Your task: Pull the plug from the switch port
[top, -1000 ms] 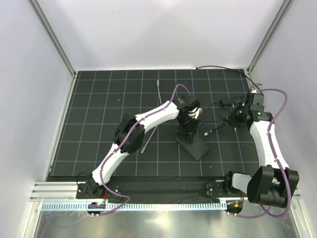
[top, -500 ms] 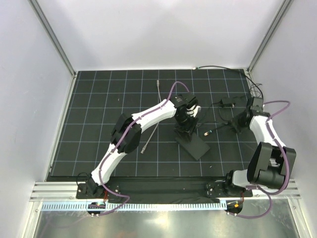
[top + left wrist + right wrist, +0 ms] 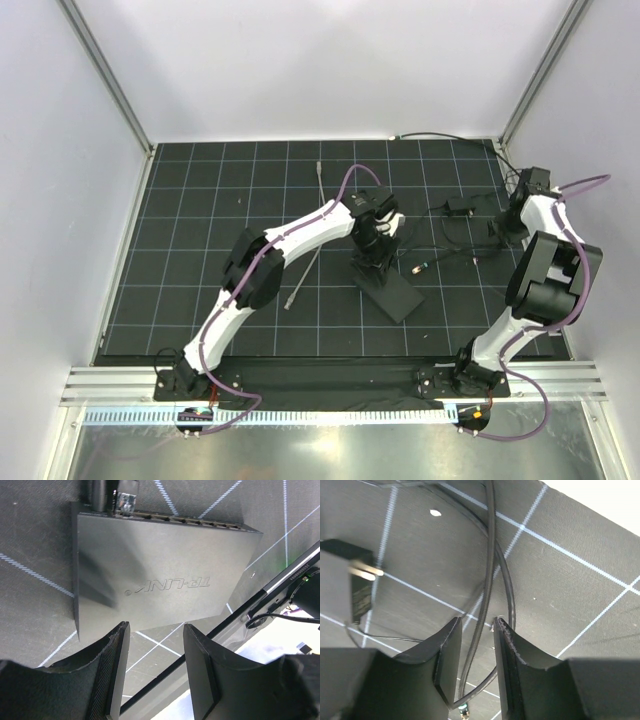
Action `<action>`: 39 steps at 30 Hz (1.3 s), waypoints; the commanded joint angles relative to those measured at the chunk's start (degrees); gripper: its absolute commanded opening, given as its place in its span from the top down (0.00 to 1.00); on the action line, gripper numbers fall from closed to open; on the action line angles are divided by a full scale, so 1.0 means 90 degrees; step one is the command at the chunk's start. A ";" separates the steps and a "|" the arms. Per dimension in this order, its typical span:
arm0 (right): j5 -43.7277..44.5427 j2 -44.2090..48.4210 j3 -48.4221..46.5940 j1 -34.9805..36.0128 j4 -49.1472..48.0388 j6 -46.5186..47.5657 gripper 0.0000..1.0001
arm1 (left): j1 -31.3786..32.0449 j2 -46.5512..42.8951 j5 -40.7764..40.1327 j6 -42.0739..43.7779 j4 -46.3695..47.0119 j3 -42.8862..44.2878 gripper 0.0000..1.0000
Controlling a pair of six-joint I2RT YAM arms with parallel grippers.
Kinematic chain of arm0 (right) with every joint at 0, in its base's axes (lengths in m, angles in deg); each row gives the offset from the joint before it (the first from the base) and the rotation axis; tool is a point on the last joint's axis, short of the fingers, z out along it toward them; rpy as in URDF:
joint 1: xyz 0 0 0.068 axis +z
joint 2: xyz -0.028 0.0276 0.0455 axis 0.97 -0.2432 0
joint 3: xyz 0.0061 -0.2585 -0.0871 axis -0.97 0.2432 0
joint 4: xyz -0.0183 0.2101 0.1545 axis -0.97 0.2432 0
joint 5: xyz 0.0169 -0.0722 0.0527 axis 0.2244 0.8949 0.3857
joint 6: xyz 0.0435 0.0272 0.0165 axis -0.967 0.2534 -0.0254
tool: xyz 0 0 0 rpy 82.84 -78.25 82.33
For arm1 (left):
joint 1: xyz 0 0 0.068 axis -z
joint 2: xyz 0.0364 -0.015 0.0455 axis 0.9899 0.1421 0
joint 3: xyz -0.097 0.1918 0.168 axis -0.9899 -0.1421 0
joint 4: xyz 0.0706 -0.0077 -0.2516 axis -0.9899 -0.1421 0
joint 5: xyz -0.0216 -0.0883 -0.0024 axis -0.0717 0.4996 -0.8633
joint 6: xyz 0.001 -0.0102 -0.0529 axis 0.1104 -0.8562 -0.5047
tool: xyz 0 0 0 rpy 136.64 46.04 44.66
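The switch (image 3: 388, 288) is a flat black TP-LINK box (image 3: 160, 575) on the mat, with its row of ports (image 3: 200, 522) along the far edge in the left wrist view. My left gripper (image 3: 375, 250) (image 3: 156, 630) hovers open over the box's near edge with nothing between its fingers. The plug (image 3: 413, 268) (image 3: 464, 711) lies on the mat right of the switch, clear of it, ending a thin black cable (image 3: 490, 555). My right gripper (image 3: 508, 228) (image 3: 476, 622) is open near the right edge. The cable runs through its gap, and neither finger presses on it.
A black power adapter (image 3: 458, 207) (image 3: 360, 587) lies behind the plug, its cable looping across the mat. A thin grey cable (image 3: 305, 265) lies left of the switch. A clear connector (image 3: 127, 500) shows at the switch's port edge. White walls enclose the mat.
My right gripper has gone from shut to open and the arm has drawn back to the right edge. The plug stays on the mat. The left arm barely shifted.
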 commanded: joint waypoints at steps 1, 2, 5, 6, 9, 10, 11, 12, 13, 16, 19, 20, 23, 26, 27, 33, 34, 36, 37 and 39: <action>0.0243 -0.0100 -0.0221 0.0006 0.0149 -0.0114 0.59 | -0.0076 -0.0455 0.0185 0.0114 0.0133 -0.0079 0.49; 0.0243 -0.0168 -0.0250 0.0006 0.0168 -0.0143 0.59 | -0.0067 -0.0445 0.0186 0.0114 0.0123 -0.0080 0.49; 0.0165 -0.0325 -0.0260 0.0015 0.0119 -0.0308 0.58 | -0.0066 -0.0445 0.0176 0.0114 0.0084 -0.0099 0.49; 0.0146 -0.0335 -0.0250 0.0006 0.0090 -0.0348 0.58 | -0.0066 -0.0445 0.0166 0.0114 0.0084 -0.0109 0.49; 0.0087 -0.0500 -0.0289 0.0006 0.0022 -0.0426 0.59 | -0.0076 -0.0406 0.0147 0.0114 0.0065 -0.0080 0.49; 0.0039 -0.0578 -0.0280 0.0006 0.0012 -0.0465 0.59 | -0.0076 -0.0406 0.0146 0.0114 0.0055 -0.0070 0.49; 0.0019 -0.0618 -0.0270 0.0006 -0.0008 -0.0495 0.60 | -0.0086 -0.0396 0.0137 0.0114 0.0035 -0.0060 0.49; -0.0010 -0.0647 -0.0260 0.0006 -0.0056 -0.0562 0.61 | -0.0086 -0.0396 0.0137 0.0114 0.0026 -0.0051 0.49; -0.0040 -0.0705 -0.0250 0.0006 -0.0134 -0.0563 0.63 | -0.0096 -0.0386 0.0137 0.0114 0.0035 -0.0050 0.49; -0.0011 -0.0716 -0.0376 0.0006 -0.0193 -0.0398 0.83 | -0.0105 -0.0386 0.0107 0.0114 0.0025 -0.0070 0.49; 0.0242 -0.0706 -0.0853 0.0006 0.0020 0.0176 0.96 | -0.0115 -0.0376 0.0117 0.0114 0.0025 -0.0080 0.49; 0.0456 -0.0706 -0.1010 0.0015 0.0099 0.0314 0.98 | -0.0115 -0.0367 0.0127 0.0114 0.0025 -0.0080 0.49; 0.0672 -0.0657 -0.1587 0.0015 0.0334 0.0930 0.99 | -0.0115 -0.0357 0.0185 0.0095 0.0084 -0.0070 0.49; 0.0868 -0.0355 -0.1822 0.0054 0.0256 0.1447 0.99 | -0.0115 -0.0376 0.0186 0.0085 0.0113 -0.0070 0.49; 0.0975 -0.0161 -0.1842 0.0112 0.0140 0.1555 0.99 | -0.0125 -0.0386 0.0166 0.0095 0.0113 -0.0070 0.49; 0.1444 0.0543 -0.2095 0.0717 0.0390 0.1966 0.99 | -0.0203 -0.0718 -0.0789 0.0037 0.0084 -0.0197 0.49; 0.1705 0.0718 -0.2309 0.0989 0.0518 0.1956 0.99 | -0.0222 -0.0767 -0.0975 -0.0022 0.0065 -0.0216 0.49; 0.2116 0.0846 -0.2622 0.1419 0.0879 0.2072 0.99 | -0.0368 -0.0971 -0.1522 -0.0148 0.0093 -0.0362 0.49; 0.2553 0.0924 -0.3000 0.1654 0.0958 0.2190 0.99 | -0.0456 -0.1098 -0.1620 -0.0343 0.0161 -0.0489 0.48; 0.2714 0.0896 -0.3683 0.2192 0.1318 0.2201 0.99 | -0.0680 -0.1477 -0.1942 -0.0578 0.0483 -0.0917 0.48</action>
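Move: The black cable lies about 5 cm beneath the right hand, practically between its open fingers. From that hand, the power adapter sits some 11 cm left and 6 cm ahead, while the cable's loose plug lies about 21 cm left and 8 cm back. From the left hand, the cable's grasping spot is roughly 31 cm right, 12 cm ahead and 5 cm lower. Right hand sinks 4 cm, pinches the cable and lifts it about 20 cm, slightly forward; left eases forward-left. ##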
